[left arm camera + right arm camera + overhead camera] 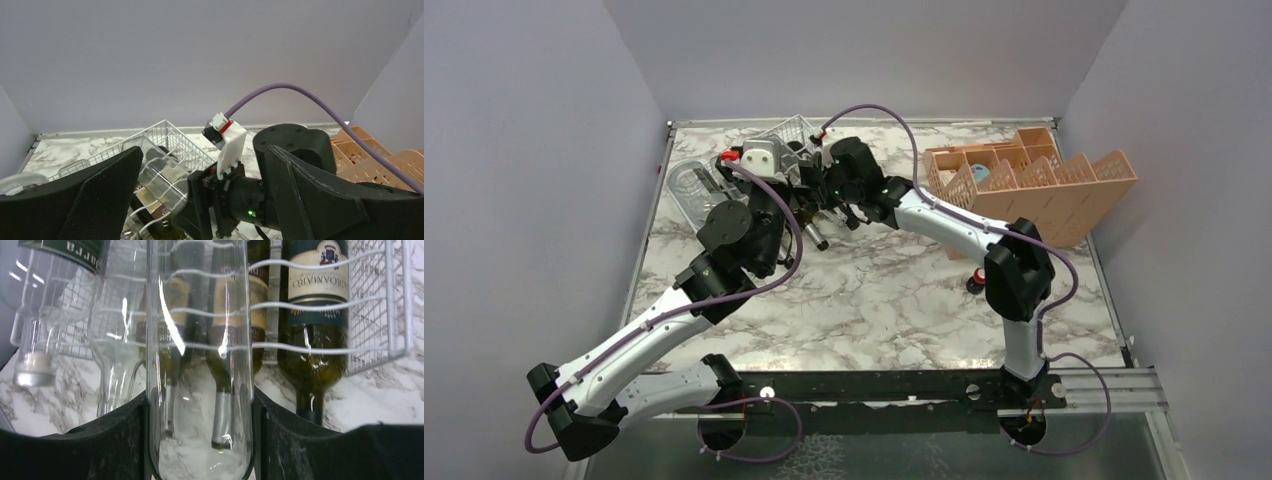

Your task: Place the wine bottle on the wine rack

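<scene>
The white wire rack [789, 132] stands at the back of the table and holds dark labelled wine bottles [315, 315] with their necks toward me. My right gripper [200, 405] is shut on a clear glass wine bottle [200, 340], which sits upright in that view in front of the rack's wavy rows [320, 307]. In the top view the right gripper [820, 198] is at the rack's near edge. In the left wrist view the clear bottle [155, 167] lies against the rack [170, 137]. My left gripper [202, 150] is wide open and empty beside the right wrist [280, 150].
Other clear bottles lie in the left part of the rack. An orange plastic crate [1034, 180] with dividers stands tilted at the back right. A silver-capped bottle neck [816, 236] sticks out of the rack toward the near side. Grey walls close in the back and sides.
</scene>
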{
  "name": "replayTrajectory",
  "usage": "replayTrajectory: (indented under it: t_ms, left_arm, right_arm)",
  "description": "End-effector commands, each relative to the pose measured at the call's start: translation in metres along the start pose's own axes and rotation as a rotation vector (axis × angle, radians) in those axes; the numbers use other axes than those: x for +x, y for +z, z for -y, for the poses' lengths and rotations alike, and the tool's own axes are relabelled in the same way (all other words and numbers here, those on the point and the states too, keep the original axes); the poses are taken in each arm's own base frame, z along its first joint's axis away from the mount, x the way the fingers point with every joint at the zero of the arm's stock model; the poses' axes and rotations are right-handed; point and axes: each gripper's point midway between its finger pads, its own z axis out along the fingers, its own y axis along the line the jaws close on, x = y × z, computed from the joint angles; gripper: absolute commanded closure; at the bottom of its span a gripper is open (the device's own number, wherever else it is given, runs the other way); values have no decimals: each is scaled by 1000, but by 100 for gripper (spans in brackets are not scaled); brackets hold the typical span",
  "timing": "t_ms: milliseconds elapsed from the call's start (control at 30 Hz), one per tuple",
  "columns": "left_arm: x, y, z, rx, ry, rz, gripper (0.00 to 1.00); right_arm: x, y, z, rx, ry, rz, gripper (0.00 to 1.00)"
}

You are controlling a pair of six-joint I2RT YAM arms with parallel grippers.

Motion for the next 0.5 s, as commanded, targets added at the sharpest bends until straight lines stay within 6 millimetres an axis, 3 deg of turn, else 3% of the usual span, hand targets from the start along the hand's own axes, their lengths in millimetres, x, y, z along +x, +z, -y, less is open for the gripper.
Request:
replayTrajectory:
  t_ms: [0, 467]
  left_arm:
    - [-1, -7, -16, -68, -25, -37, 1]
    - [-12, -17, -42, -197, -101, -20, 2]
  right_arm:
    - [-44, 23, -13, 5, 15, 128, 96]
    - [-27, 79, -11, 32, 55, 55, 86]
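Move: The right hand holds a clear bottle and is bound for the free spot on the rack's upper wires, about 10 cm ahead, 9 cm to its left and 10 cm below. The middle dark bottle lies about 5 cm under that spot; the right dark bottle is about 15 cm ahead and 3 cm left of the hand, a clear bottle already racked about 5 cm ahead and 17 cm left. From the left hand the spot is roughly 18 cm ahead, 4 cm left and 32 cm below. Still pinching the clear bottle between its fingers, the right hand carries it forward and left along the lying dark bottles, sinking some 3 cm towards the free spot on the rack over about 7 cm of level travel; its wrist hardly turns. The left hand, empty and open, eases about 2 cm left and tips slightly down. ##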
